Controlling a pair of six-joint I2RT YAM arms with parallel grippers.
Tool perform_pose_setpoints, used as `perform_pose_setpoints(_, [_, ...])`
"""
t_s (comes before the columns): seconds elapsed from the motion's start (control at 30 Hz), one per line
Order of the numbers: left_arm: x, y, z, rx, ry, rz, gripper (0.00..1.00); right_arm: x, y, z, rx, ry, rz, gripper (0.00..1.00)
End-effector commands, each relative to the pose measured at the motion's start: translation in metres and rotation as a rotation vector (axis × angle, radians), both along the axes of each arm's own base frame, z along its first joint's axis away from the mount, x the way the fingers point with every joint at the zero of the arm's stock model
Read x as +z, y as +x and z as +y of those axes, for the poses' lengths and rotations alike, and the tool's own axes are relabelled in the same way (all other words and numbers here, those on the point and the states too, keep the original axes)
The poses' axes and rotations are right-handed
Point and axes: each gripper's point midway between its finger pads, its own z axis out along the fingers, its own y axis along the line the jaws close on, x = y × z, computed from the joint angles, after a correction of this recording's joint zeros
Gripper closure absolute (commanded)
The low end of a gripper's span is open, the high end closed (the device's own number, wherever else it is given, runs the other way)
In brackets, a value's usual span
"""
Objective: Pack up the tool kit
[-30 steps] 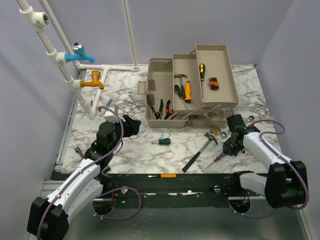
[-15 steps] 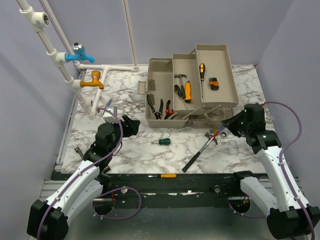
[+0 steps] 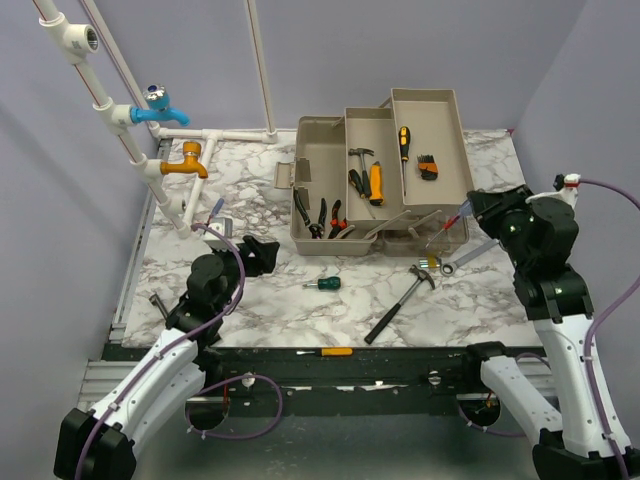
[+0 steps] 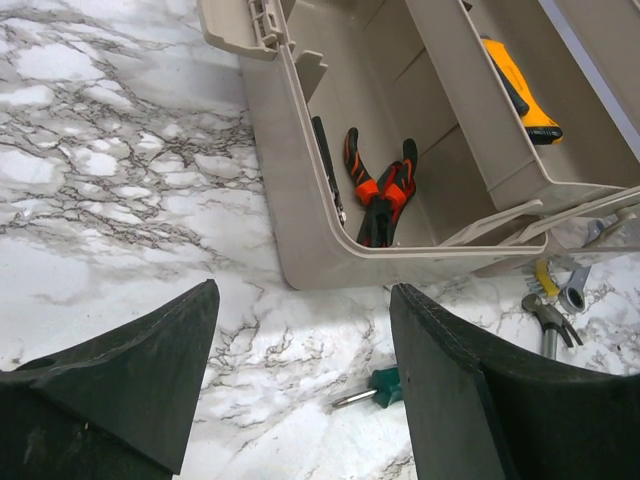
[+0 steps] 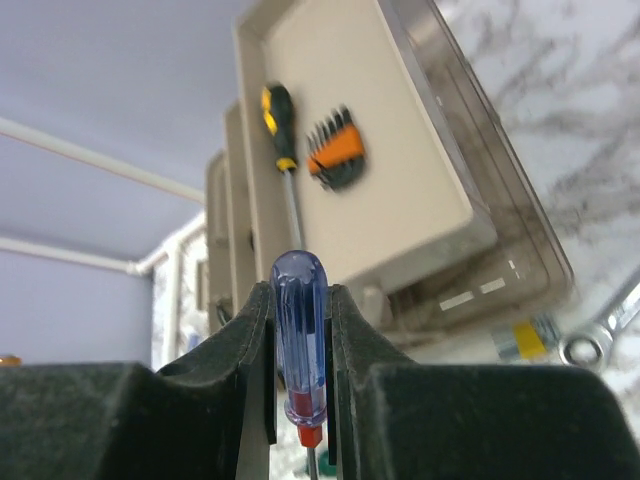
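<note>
The open toolbox (image 3: 322,165) stands at the back centre with its trays folded out. It holds pliers (image 3: 318,215), a black-yellow screwdriver (image 3: 404,143) and hex keys (image 3: 427,166). My right gripper (image 3: 478,211) hangs by the box's right end, shut on a screwdriver (image 5: 300,340) with a clear blue handle, which stands upright between the jaws (image 5: 300,292). My left gripper (image 3: 262,250) is open and empty, low over the table left of the box. In its wrist view the left gripper (image 4: 302,300) frames a small green screwdriver (image 4: 375,390) and the toolbox wall (image 4: 300,230).
A hammer (image 3: 400,303), a wrench (image 3: 465,257) and the green screwdriver (image 3: 323,284) lie on the marble in front of the box. A yellow-handled screwdriver (image 3: 325,352) rests on the near rail. White pipes with a blue tap (image 3: 160,108) and an orange tap (image 3: 187,162) stand at the back left.
My right arm has lifted the blue-handled screwdriver off the table and swung it up beside the toolbox's right end. The left arm has barely shifted.
</note>
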Motion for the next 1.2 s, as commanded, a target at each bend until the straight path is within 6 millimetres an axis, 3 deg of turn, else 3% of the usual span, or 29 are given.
perform_pose_setpoints(0.0, [0.005, -0.001, -0.006, -0.046, 0.001, -0.064, 0.28, 0.082, 0.006, -0.008, -0.028, -0.039, -0.287, 0.99])
perform_pose_setpoints(0.07, [0.006, -0.002, -0.006, -0.053, 0.001, -0.08, 0.27, 0.096, 0.012, 0.005, 0.045, -0.045, -0.36, 0.99])
perform_pose_setpoints(0.2, [0.008, -0.004, -0.01, -0.077, -0.003, -0.093, 0.25, 0.106, 0.031, 0.029, 0.165, -0.026, -0.419, 0.99])
perform_pose_setpoints(0.33, [0.008, -0.003, -0.011, -0.075, -0.008, -0.078, 0.12, 0.107, 0.058, 0.057, 0.307, -0.002, -0.413, 0.99])
perform_pose_setpoints(0.4, [0.007, -0.002, -0.011, -0.073, -0.004, -0.065, 0.01, 0.102, 0.076, 0.07, 0.378, 0.001, -0.388, 0.99])
perform_pose_setpoints(0.57, [0.007, -0.001, -0.011, -0.073, -0.004, -0.061, 0.01, 0.068, 0.12, 0.097, 0.479, -0.026, -0.27, 0.99])
perform_pose_setpoints(0.8, [0.008, -0.002, -0.01, -0.067, -0.006, -0.066, 0.01, 0.051, 0.133, 0.164, 0.557, -0.181, -0.188, 0.99])
perform_pose_setpoints(0.9, [0.008, -0.001, -0.01, -0.064, -0.006, -0.059, 0.02, 0.04, 0.141, 0.184, 0.574, -0.251, -0.148, 0.99])
perform_pose_setpoints(1.17, [0.006, 0.001, -0.011, -0.065, 0.0, -0.04, 0.02, 0.029, 0.175, 0.183, 0.469, -0.427, -0.091, 0.99])
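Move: Ahead and to the left of the right hand, which already grips the blue screwdriver, the middle tray lies about 19 cm forward, 18 cm left and 16 cm lower. Its orange knife is 13 forward, 15 left; the brush in the top tray is 13 forward, 6 left and 10 lower. From the left hand, the green screwdriver lies 10 cm right, 2 ahead, 15 below; the middle tray is 24 ahead, 23 right, 3 below. Carrying the blue screwdriver in a kept grip, the right hand climbs about 8 cm, then sweeps forward and left across the top tray towards the middle tray, sinking some of the way back. It ends some 20 cm left and 16 cm forward, swung about 35 degrees counter-clockwise. The left hand stays nearly in place and spreads its fingers wide. ##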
